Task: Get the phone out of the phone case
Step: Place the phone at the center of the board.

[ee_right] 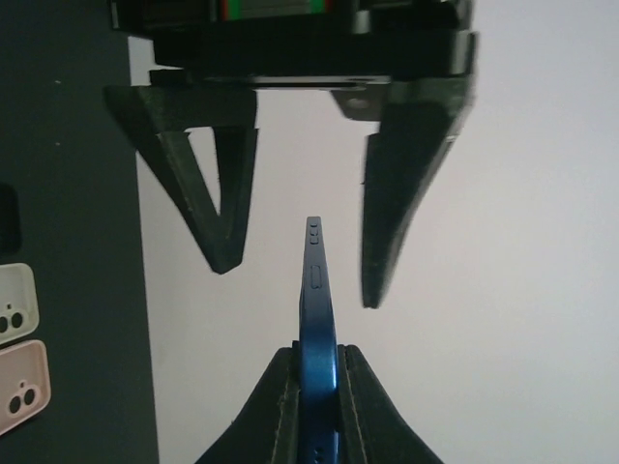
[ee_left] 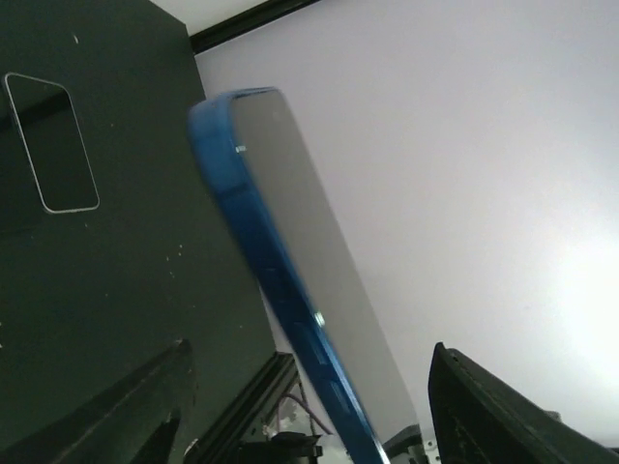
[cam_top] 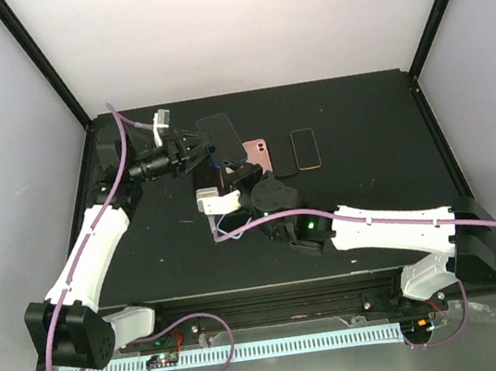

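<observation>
The phone [ee_left: 311, 242], screen grey, sits in a blue phone case [ee_left: 253, 242] and is held up off the black table on edge. My right gripper [ee_right: 317, 365] is shut on the case's lower end; the case's edge [ee_right: 315, 290] rises between its pads. My left gripper [ee_left: 309, 353] is open and straddles the phone's other end, with a gap on each side. Its fingers [ee_right: 221, 193] hang either side of the case in the right wrist view. From above, the left gripper [cam_top: 203, 145] meets the phone [cam_top: 222, 135] from the left and the right gripper [cam_top: 230, 169] from below.
A pink case [cam_top: 259, 156] and a phone with a light rim [cam_top: 305, 148] lie on the table [cam_top: 367, 168] right of the grippers. A white case [ee_right: 14, 304] lies beside the pink case [ee_right: 19, 391]. The back wall is close behind.
</observation>
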Motion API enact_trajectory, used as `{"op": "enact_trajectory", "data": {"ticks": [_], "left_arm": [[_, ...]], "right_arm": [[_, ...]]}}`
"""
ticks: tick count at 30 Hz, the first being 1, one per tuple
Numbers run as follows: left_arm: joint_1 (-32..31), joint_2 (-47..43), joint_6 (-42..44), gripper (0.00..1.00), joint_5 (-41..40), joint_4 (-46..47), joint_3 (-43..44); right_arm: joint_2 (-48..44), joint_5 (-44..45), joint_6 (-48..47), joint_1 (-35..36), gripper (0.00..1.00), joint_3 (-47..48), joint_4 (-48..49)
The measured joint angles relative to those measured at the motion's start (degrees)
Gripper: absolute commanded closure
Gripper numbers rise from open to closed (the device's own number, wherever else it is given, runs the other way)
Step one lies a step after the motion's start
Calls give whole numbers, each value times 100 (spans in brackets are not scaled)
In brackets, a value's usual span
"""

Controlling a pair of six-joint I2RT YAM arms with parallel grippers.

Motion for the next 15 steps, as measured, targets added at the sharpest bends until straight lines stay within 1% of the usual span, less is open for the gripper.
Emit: {"op": "enact_trajectory", "data": {"ticks": [4, 6, 8, 12, 15], "left_arm": [[-28, 2, -125, 52, 2, 92, -44], [-42, 2, -170, 63, 4, 140, -44], [-61, 2, -208, 71, 2, 177, -52], [-70, 2, -232, 85, 2, 229, -61], [-70, 2, -374, 94, 13, 251, -63]], "right_arm": [[2, 72, -245, 57, 99, -94, 387], [2, 81, -369, 74, 98, -184, 551], [2, 83, -492, 79, 96, -269, 673], [2, 118, -691, 81, 95, -396, 837], [4, 125, -813, 81, 91, -518, 990]]}}
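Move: Just off the left hand's fingertips, the phone in its blue case is held nearly flat by the right hand: its middle is about 4 cm to the left hand's right and level with it, and some 6 cm ahead of the right hand. On the table some 30 cm lower, the beige case lies about 9 cm ahead of and 2 cm to the right of the left hand, the pink case 10 cm ahead and 10 cm right. Closing from about two-thirds open to nearly shut, the left fingers come together above and below the left long edge of the blue-cased phone and pinch it, while that hand stays in place. The right hand keeps its grip on the end nearest the robot, barely shifting but tilting its fingertips up by roughly 5 degrees. ##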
